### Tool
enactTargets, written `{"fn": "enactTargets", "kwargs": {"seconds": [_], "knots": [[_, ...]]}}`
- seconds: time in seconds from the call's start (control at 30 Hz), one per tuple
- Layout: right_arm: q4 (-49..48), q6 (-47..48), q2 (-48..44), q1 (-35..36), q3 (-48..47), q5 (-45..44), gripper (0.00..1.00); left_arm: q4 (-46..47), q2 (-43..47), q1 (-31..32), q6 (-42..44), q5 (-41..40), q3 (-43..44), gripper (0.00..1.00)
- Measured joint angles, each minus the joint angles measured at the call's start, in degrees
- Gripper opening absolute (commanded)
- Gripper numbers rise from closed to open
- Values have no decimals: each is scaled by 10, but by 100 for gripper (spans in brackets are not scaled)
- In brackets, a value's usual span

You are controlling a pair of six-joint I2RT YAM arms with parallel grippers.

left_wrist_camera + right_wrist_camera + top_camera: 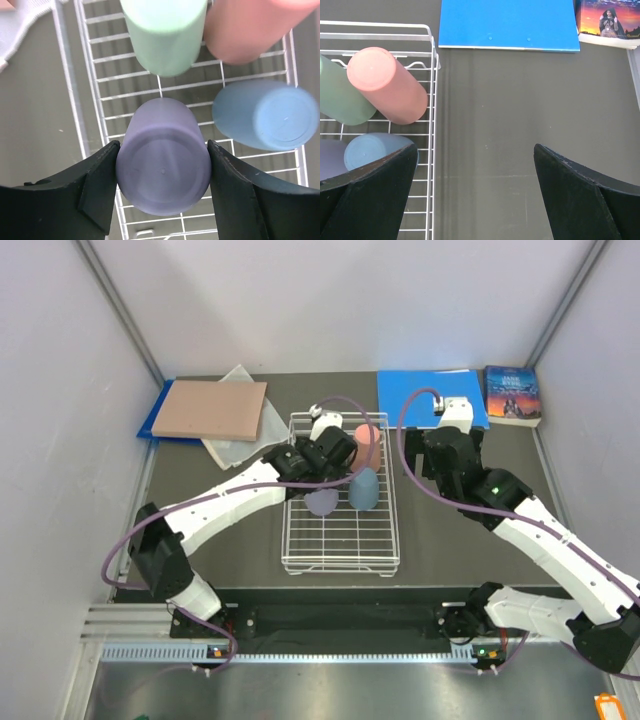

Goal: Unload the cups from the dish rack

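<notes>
The white wire dish rack (340,550) holds all the cups upside down. In the left wrist view my left gripper (163,146) has both fingers pressed against the sides of the lilac cup (162,175), which is stacked on another lilac cup in the rack. The green cup (162,35), the pink cup (245,30) and the blue cup (270,115) stand just beyond it. My right gripper (475,147) hangs open over bare table just right of the rack's side (434,75), with nothing between its fingers. From above, the left gripper (325,485) covers the green cup.
A blue folder (430,395) and a book (512,393) lie at the back right. At the back left a tan board (210,408) rests on another blue folder, with white plastic sheeting (235,440) next to the rack. Grey walls close in both sides.
</notes>
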State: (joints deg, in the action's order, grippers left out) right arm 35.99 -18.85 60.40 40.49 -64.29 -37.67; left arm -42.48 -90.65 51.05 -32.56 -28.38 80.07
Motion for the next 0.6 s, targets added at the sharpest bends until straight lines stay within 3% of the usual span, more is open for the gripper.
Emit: {"fn": "enactTargets", "kwargs": {"seconds": [0.4, 0.6], "knots": [[0, 4, 0, 0, 0, 0, 100, -48, 32, 0, 40, -38, 161, 0], [-12, -10, -9, 0, -4, 13, 96, -43, 85, 0, 40, -31, 191, 0]]}}
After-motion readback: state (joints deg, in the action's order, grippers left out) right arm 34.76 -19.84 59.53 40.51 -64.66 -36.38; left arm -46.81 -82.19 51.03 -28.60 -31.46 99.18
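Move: The left hand already grips a purple cup in the dish rack, the cup's middle about 2 cm ahead of the hand point and 3 cm below it. The green cup stands about 10 cm ahead and 1 cm right, the blue one about 2 cm ahead and 8 cm right, the red one some 10 cm ahead and 9 cm right, all roughly 4 cm lower. From the right hand, the gripped cup lies about 21 cm left, 6 cm back and 12 cm lower. Keep the left fingers closed on the purple cup and lift it quickly, almost straight up out of the rack, by about 18 cm. Along the way tip the fingers up from their downward slant by some 15 degrees, and roll the hand about as much so its left side dips. ##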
